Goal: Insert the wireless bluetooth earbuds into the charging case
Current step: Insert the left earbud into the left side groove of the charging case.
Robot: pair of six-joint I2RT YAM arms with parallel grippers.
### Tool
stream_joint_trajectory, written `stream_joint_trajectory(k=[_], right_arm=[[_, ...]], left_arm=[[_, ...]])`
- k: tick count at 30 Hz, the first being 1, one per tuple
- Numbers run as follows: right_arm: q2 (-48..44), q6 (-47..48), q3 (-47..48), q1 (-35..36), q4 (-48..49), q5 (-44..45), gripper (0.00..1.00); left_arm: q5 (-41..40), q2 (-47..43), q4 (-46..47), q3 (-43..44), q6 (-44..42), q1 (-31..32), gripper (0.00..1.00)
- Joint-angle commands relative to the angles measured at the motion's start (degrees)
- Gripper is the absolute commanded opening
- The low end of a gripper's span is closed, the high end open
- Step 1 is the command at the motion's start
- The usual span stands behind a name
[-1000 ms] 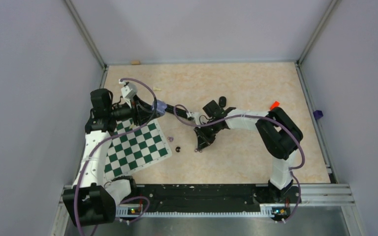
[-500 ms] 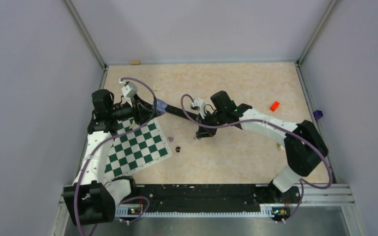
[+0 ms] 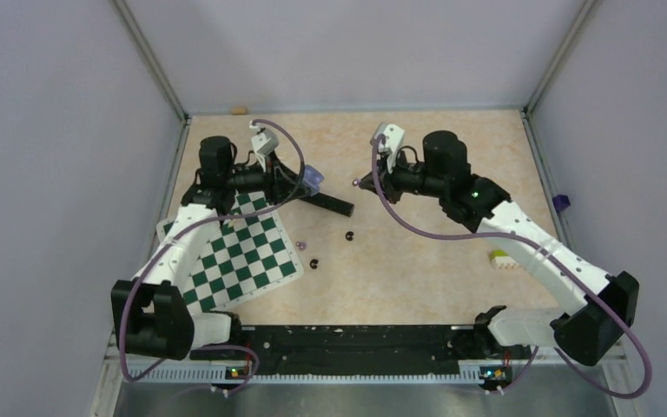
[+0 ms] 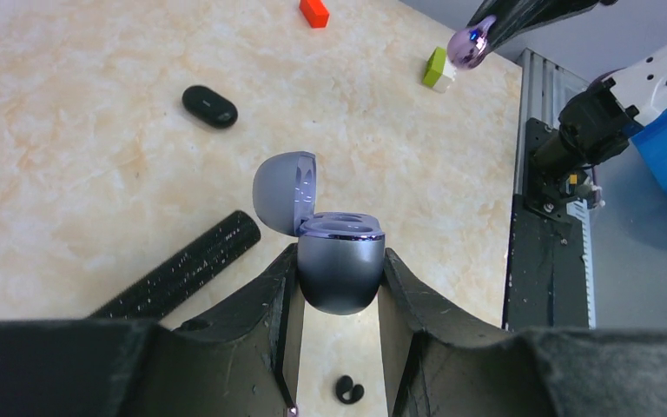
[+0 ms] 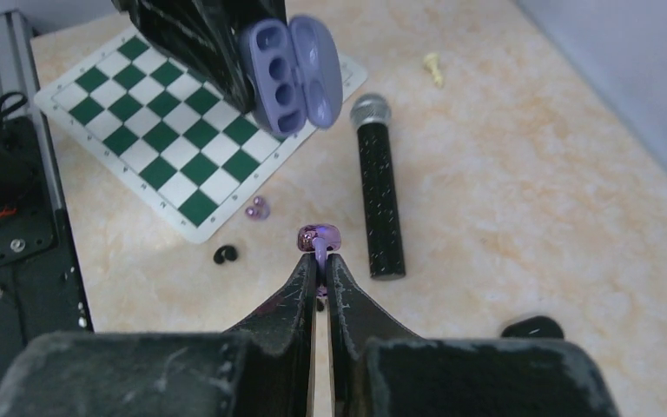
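Observation:
My left gripper (image 4: 339,261) is shut on the pale purple charging case (image 4: 340,269), held off the table with its lid open and its sockets showing (image 5: 291,74). My right gripper (image 5: 321,261) is shut on a pale purple earbud (image 5: 319,237), pinched by its stem and held in the air a little to the right of the case (image 3: 311,178). A second purple earbud (image 5: 257,208) lies by the chessboard's corner. Two black earbuds (image 3: 348,235) (image 3: 314,262) lie on the table below both grippers.
A black microphone (image 5: 380,191) lies under the case, beside the green-and-white chessboard (image 3: 234,256). A black oval case (image 4: 209,106), a red block (image 4: 313,11) and a green-and-white brick (image 3: 501,258) lie to the right. A cream chess piece (image 5: 433,69) lies at the back.
The right gripper has risen from the table and swung toward the back with the purple earbud. The left gripper has moved the open case to the right.

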State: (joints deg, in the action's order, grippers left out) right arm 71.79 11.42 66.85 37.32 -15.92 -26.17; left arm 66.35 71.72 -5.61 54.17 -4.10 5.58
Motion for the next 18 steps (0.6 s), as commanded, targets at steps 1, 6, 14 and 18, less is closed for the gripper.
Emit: stream_joint_trajectory(k=[1, 6, 14, 18], right_arm=[[-2.7, -1.1, 7.1, -0.3, 1.1, 3.7, 0.03], [-2.8, -4.6, 10.7, -0.3, 1.4, 1.5, 0.02], [-4.9, -11.0, 7.0, -0.3, 6.5, -7.0, 0.03], [-8.0, -11.8, 4.7, -1.0, 7.2, -8.2, 0.03]], left_arm=[[2.1, 2.6, 8.1, 4.5, 4.3, 2.7, 0.0], [5.5, 6.4, 48.2, -4.0, 32.3, 6.7, 0.0], [3.5, 14.2, 86.7, -11.4, 55.8, 13.4, 0.0], [3.9, 14.0, 87.6, -12.4, 54.0, 14.9, 0.0]])
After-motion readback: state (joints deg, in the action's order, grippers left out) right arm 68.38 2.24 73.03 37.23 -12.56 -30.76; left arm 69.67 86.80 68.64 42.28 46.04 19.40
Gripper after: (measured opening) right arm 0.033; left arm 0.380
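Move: The right hand holds the earbud and the left hand holds the open charging case. From the right hand the case lies about 10 cm left, 2 cm ahead and 3 cm lower, with the microphone on the table some 10 cm ahead, 11 cm left and 25 cm down. From the left hand the held earbud is about 12 cm to the right, 2 cm back and 3 cm higher. The microphone is roughly 8 cm ahead of the left hand, straight across and 22 cm down. The left hand keeps its grip on the case and carries it some 8.5 cm to the right, drawing back about 3.5 cm in the later part, to bring it in under the earbud's side, while its fingers swing clockwise and tip up by nearly 20 degrees each. The right hand, earbud still pinched in its shut fingers, climbs about 8.5 cm, nearly all of it early on, then levels off and eases back 2 cm as its fingertips tilt up some 10 degrees. ##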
